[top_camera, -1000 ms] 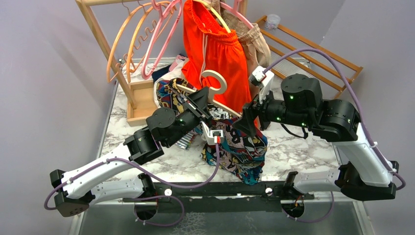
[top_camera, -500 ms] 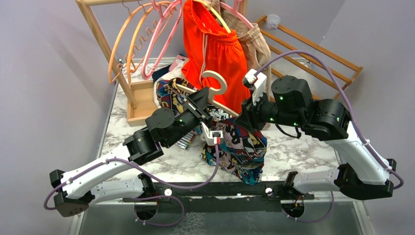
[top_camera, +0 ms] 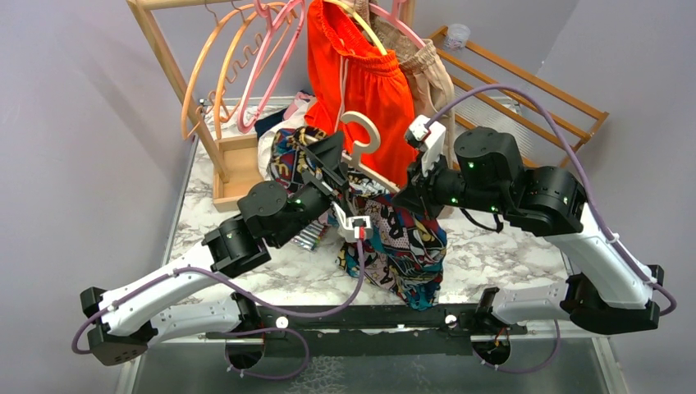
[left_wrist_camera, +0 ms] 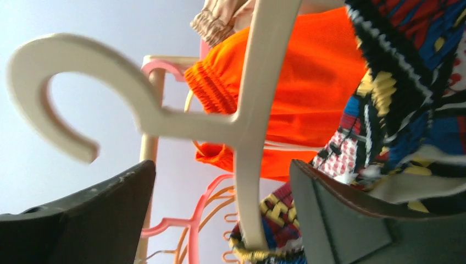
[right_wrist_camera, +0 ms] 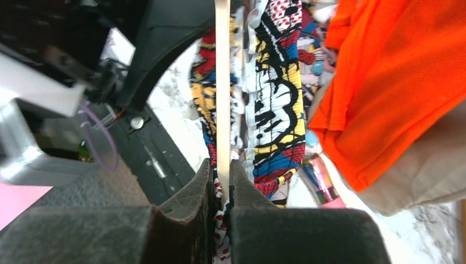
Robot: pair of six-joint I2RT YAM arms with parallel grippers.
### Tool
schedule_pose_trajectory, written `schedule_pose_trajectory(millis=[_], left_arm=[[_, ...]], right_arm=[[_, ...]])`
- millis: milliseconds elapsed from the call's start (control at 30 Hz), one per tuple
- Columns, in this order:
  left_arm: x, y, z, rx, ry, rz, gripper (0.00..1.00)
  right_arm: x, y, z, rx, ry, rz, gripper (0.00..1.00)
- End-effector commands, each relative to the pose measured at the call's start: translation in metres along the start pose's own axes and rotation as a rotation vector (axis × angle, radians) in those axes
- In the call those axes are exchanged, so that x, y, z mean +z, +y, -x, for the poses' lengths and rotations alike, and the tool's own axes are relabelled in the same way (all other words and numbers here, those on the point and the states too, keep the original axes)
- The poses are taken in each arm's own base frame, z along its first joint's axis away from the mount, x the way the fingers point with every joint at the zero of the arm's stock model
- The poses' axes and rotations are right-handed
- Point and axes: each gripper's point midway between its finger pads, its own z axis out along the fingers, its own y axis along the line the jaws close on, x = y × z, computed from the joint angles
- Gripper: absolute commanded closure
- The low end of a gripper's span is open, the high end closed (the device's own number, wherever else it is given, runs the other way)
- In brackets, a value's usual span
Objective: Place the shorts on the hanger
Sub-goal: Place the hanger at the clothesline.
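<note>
The cream hanger point(top_camera: 361, 131) is held up over the table with the comic-print shorts point(top_camera: 406, 246) draped over it and hanging down toward the front edge. My right gripper point(right_wrist_camera: 221, 176) is shut on the hanger's thin arm point(right_wrist_camera: 222, 82), with a fold of the shorts point(right_wrist_camera: 275, 99) pinched alongside it. In the top view the right gripper point(top_camera: 408, 195) sits at the hanger's right arm. My left gripper point(left_wrist_camera: 222, 181) is open. The hanger's left arm stands between its fingers without touching either, and the hook point(left_wrist_camera: 71, 82) is above left.
Behind stands a wooden rack point(top_camera: 160, 49) with pink hangers point(top_camera: 267, 66) and orange hangers point(top_camera: 209, 74), plain orange shorts point(top_camera: 361, 74) and beige shorts point(top_camera: 431, 70). A wooden box point(top_camera: 238, 168) lies at the left and a slatted wooden frame point(top_camera: 525, 82) at the back right.
My right gripper has moved in and shut on the hanger's arm. My left gripper has opened and let go of the hanger's left arm. The hanger has tipped up slightly.
</note>
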Motion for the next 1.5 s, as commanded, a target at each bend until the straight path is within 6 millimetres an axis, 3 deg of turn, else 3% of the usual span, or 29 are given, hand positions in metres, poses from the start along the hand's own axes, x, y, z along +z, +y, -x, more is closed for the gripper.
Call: schedule_pose_trajectory(millis=[0, 167, 267, 467, 700, 967, 1167, 1467], left_arm=[[-0.024, 0.039, -0.011, -0.092, 0.031, 0.123, 0.01], [-0.056, 0.063, -0.019, -0.201, 0.023, 0.215, 0.01], [-0.079, 0.066, -0.026, -0.262, 0.029, 0.256, 0.01], [-0.116, 0.043, -0.046, -0.325, 0.089, 0.255, 0.01], [-0.152, 0.02, -0.062, -0.441, 0.124, 0.296, 0.01], [-0.157, -0.028, -0.062, -0.582, 0.11, 0.266, 0.01], [-0.155, -0.053, -0.056, -0.738, 0.075, 0.258, 0.01], [-0.146, -0.084, -0.047, -0.891, 0.043, 0.232, 0.01]], right_arm=[[-0.016, -0.01, 0.045, 0.007, -0.169, -0.064, 0.99], [-0.014, -0.023, 0.066, 0.034, -0.216, -0.15, 0.99], [-0.01, -0.029, 0.081, 0.051, -0.255, -0.192, 0.99], [0.005, -0.043, 0.091, 0.058, -0.238, -0.291, 0.99], [0.009, -0.063, 0.102, 0.072, -0.278, -0.412, 0.99], [0.021, -0.072, 0.131, 0.082, -0.376, -0.479, 0.99], [0.038, -0.071, 0.158, 0.103, -0.45, -0.486, 0.99], [0.063, -0.093, 0.178, 0.13, -0.503, -0.568, 0.99]])
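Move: The right hand holds the hanger with the patterned shorts. The free stretch of clothesline lies about 28 cm ahead of it, 14 cm to its left and roughly 10 cm higher. Beside that gap, the orange shorts hang some 26 cm ahead, 5 cm left and 15 cm below the hand; the pink hanger is about 24 cm ahead and 20 cm left, nearly level. From the left hand, the same gap is about 23 cm ahead, 5 cm left and 7 cm up. Forward and then also leftward, rising some 6 cm, the right hand carries the hanger about 15 cm nearer the clothesline, keeping its pinch on the bar and turning nearly 30 degrees clockwise. The left hand, its fingers already parting around the hanger, opens fully and withdraws leftward and slightly back, first up, then sinking well below its start while rolling and tipping down. ##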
